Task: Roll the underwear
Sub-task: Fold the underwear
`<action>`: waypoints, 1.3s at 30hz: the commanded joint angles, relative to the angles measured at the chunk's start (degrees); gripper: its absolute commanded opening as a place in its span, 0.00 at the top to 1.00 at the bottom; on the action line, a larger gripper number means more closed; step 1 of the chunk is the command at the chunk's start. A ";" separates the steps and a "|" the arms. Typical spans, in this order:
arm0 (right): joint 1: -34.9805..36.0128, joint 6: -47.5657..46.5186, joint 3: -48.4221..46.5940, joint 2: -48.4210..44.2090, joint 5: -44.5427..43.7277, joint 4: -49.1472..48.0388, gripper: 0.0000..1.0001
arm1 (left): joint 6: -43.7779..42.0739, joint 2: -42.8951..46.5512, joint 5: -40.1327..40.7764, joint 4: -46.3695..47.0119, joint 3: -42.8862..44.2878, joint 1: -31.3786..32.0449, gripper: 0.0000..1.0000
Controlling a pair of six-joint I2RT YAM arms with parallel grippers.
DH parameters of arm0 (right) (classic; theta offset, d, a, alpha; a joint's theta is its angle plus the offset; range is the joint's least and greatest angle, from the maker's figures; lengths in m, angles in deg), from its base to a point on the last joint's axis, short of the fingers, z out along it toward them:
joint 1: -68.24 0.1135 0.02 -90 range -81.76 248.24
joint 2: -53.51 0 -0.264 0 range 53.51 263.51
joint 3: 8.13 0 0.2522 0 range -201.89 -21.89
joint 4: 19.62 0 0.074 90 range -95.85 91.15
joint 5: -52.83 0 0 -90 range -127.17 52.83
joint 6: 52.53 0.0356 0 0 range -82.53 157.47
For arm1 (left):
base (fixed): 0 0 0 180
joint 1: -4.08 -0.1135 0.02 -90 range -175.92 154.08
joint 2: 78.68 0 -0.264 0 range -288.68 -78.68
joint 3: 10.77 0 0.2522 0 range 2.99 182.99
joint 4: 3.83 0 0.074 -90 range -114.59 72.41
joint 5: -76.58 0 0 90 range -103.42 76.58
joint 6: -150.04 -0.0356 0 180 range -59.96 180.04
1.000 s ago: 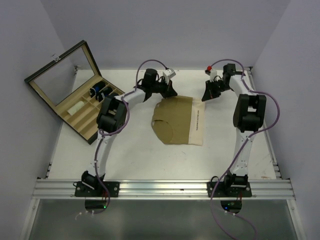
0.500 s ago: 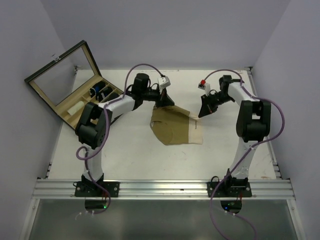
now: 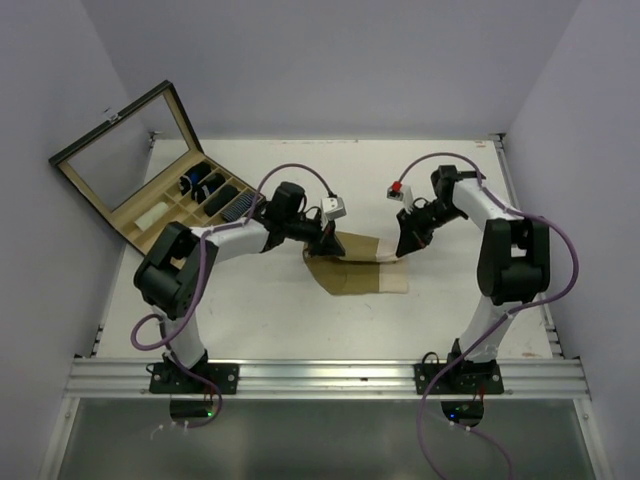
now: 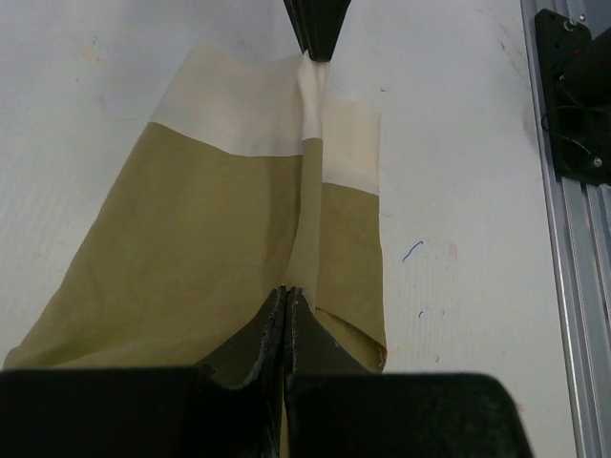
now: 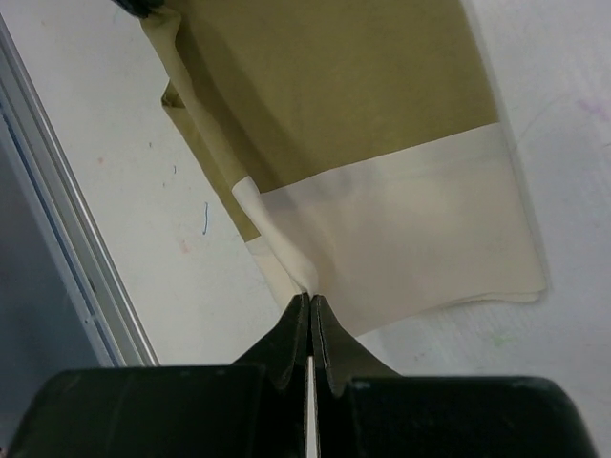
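Note:
The underwear [image 3: 352, 268] is olive-tan with a cream waistband and lies on the white table, its far edge lifted and folded toward the near side. My left gripper [image 3: 338, 246] is shut on the olive leg end [image 4: 191, 248], pinching a fold. My right gripper [image 3: 402, 250] is shut on the cream waistband [image 5: 401, 239] at its edge. The two grippers hold the far edge stretched between them. In the left wrist view the right gripper's tips [image 4: 320, 33] show at the far end of the cloth.
An open black organiser box [image 3: 150, 190] with a glass lid and several rolled dark items stands at the back left. The metal rail [image 3: 330, 378] runs along the near edge. Grey walls enclose the table.
Both grippers have pulled the far edge of the underwear toward the near side, folding it over itself; the cloth's visible footprint has become shorter.

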State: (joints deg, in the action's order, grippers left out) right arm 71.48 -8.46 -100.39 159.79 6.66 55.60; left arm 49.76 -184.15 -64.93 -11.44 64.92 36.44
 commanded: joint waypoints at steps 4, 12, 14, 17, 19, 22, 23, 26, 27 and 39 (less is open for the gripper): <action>1.94 -4.34 5.28 -2.92 -3.31 -0.63 1.00 | -2.20 5.45 1.76 0.35 -4.00 1.47 1.00; 1.94 -6.62 5.38 -4.85 -3.76 0.51 1.00 | -0.70 7.65 2.55 0.00 -7.61 4.46 1.00; 1.94 -7.15 5.11 -5.81 -3.76 1.13 1.00 | -0.35 7.82 3.16 0.26 -8.31 5.69 1.00; 1.94 -8.12 4.41 -6.70 -4.19 1.65 1.00 | 0.17 7.91 4.74 0.52 -9.02 7.10 1.00; 1.94 -9.17 3.97 -7.84 -4.20 2.61 1.00 | 0.70 7.82 5.45 0.88 -9.55 7.63 1.00; 1.94 -11.62 4.58 -9.51 -5.07 2.89 1.00 | 1.93 7.65 5.80 1.75 -9.90 7.63 1.00; 1.94 -12.24 5.28 -10.03 -5.34 2.71 1.00 | 2.20 7.56 5.80 2.19 -9.90 7.63 1.00; 1.94 -13.65 9.06 -11.79 -7.88 -0.01 1.00 | 3.68 7.21 4.93 3.68 -10.43 7.72 1.00; 1.94 -14.35 10.63 -12.14 -8.23 -0.28 1.00 | 3.95 7.03 4.40 4.04 -10.78 7.98 1.00; 2.03 -18.84 15.83 -12.15 -12.36 -0.80 1.00 | 3.17 -0.61 2.82 2.03 -9.11 13.69 0.96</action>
State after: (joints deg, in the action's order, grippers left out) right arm 73.60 -25.16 -84.70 148.76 -2.52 56.19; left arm 53.04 -182.56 -60.32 -9.43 55.06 48.73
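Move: The hands already hold the underwear's raised far edge stretched between them. The middle of its near edge lies about 9 cm back, 7 cm to the right and 6 cm below the left hand. From the right hand it is some 8 cm back, 7 cm to the left and 5 cm below, while the lying white waistband's middle is about 2 cm back and 2 cm left of that hand. Keeping their pinch, left hand goes about 10 cm, right 7, back and down towards the underwear's near edge. ##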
